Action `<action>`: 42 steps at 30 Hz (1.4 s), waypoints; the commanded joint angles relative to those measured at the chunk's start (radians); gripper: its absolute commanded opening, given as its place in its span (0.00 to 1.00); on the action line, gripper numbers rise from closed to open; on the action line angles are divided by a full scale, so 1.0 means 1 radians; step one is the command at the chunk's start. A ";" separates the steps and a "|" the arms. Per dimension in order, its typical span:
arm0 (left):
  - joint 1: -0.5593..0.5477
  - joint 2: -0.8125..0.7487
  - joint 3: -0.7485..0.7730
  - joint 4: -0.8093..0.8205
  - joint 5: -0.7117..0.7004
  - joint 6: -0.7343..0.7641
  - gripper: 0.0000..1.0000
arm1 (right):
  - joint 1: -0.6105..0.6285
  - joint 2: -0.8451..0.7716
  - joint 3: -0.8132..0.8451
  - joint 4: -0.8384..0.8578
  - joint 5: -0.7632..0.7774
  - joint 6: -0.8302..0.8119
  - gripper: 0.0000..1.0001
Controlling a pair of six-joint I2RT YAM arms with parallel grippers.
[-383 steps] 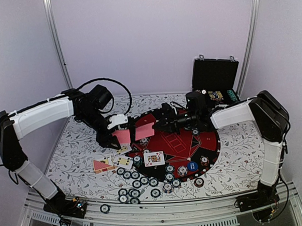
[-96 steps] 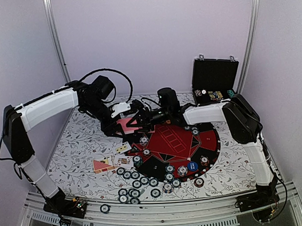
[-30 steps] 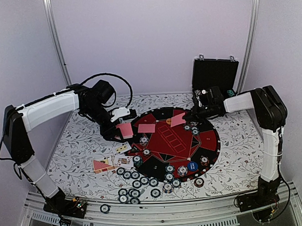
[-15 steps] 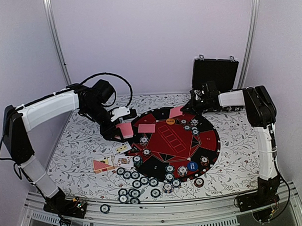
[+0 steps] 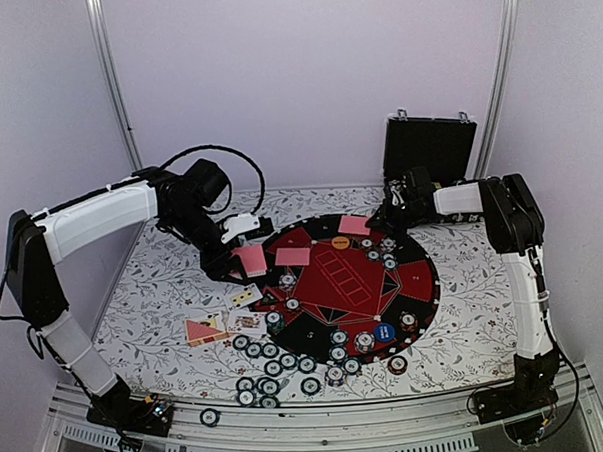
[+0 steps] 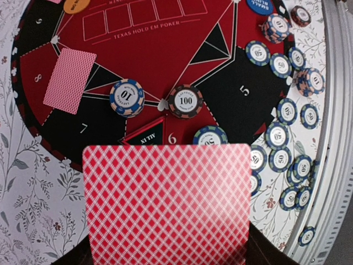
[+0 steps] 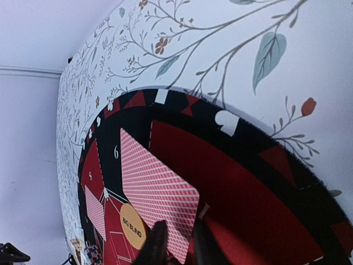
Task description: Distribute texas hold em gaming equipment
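Observation:
My left gripper (image 5: pixel 233 255) is shut on a deck of pink-red-backed cards (image 6: pixel 165 204), held above the left rim of the round mat (image 5: pixel 409 281). At the mat's far edge my right gripper (image 7: pixel 179 231) has its jaws slightly parted. The near corner of a face-down card (image 7: pixel 157 182) lies on the mat between its fingers. A second face-down card (image 5: pixel 293 256) rests on the mat beside the orange big-blind disc (image 7: pixel 132 226). Several poker chips (image 5: pixel 273 367) lie along the mat's front and on the table. A "10" chip (image 6: pixel 127 98) and a "100" chip (image 6: pixel 185 101) sit on the mat.
A black hinged case (image 5: pixel 429 160) stands open at the back right, just behind my right arm. Face-up cards (image 5: pixel 244 324) and a face-down one (image 5: pixel 204 332) lie on the flowered cloth left of the mat. A blue disc (image 5: pixel 384 332) sits near the mat's front.
My right arm carried its card from the deck to the mat's far edge and lowered it flat; its jaws have parted a little. The left arm and its deck stayed put.

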 commanded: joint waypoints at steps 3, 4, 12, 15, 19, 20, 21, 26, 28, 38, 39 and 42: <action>-0.006 -0.011 0.018 0.001 0.025 0.010 0.19 | -0.007 -0.030 0.017 -0.048 0.075 -0.050 0.40; -0.005 -0.011 0.018 0.001 0.026 0.009 0.19 | -0.007 -0.044 0.009 -0.050 0.084 -0.058 0.42; -0.005 -0.011 0.022 0.007 0.028 0.005 0.19 | 0.015 -0.254 -0.117 0.001 0.047 -0.051 0.49; -0.005 -0.010 0.025 0.012 0.026 0.006 0.19 | 0.061 -0.328 -0.182 0.044 -0.024 -0.034 0.52; -0.006 -0.008 0.029 0.014 0.021 0.005 0.19 | 0.171 -0.413 -0.301 0.178 -0.156 0.043 0.61; -0.005 -0.006 0.030 0.015 0.020 0.005 0.19 | 0.202 -0.421 -0.322 0.215 -0.182 0.059 0.63; -0.005 -0.006 0.032 0.015 0.019 0.005 0.19 | 0.229 -0.430 -0.345 0.253 -0.207 0.093 0.65; -0.005 -0.005 0.041 0.020 0.014 0.000 0.19 | 0.344 -0.406 -0.389 0.446 -0.317 0.261 0.71; -0.005 -0.005 0.042 0.024 0.016 -0.002 0.19 | 0.375 -0.377 -0.377 0.483 -0.340 0.298 0.72; -0.005 0.001 0.035 0.037 0.025 -0.012 0.19 | 0.469 -0.265 -0.298 0.565 -0.394 0.375 0.73; -0.006 0.000 0.036 0.039 0.028 -0.013 0.19 | 0.474 -0.252 -0.287 0.569 -0.396 0.382 0.74; -0.006 0.002 0.039 0.039 0.031 -0.013 0.19 | 0.481 -0.219 -0.249 0.593 -0.406 0.403 0.74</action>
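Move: The card deck that the right hand heads for is in the left hand's fingers, about 25 cm back, 33 cm left and 11 cm above the right hand. Just below the right fingertips, some 5 cm left and level fore-and-aft, is the card being dealt. The big blind button lies roughly 10 cm left and 5 cm back of the right hand, and another dealt card about 23 cm left and 9 cm back, both a little lower. The right fingers let go of the card at the far edge of the mat and spread wide. The hand then climbs steeply and swings back and left over the mat towards the deck, over 20 cm each way and about 10 cm up in all, the wrist turning some 35 degrees counter-clockwise as its left side rises. The left hand keeps its hold on the deck, all but still. ##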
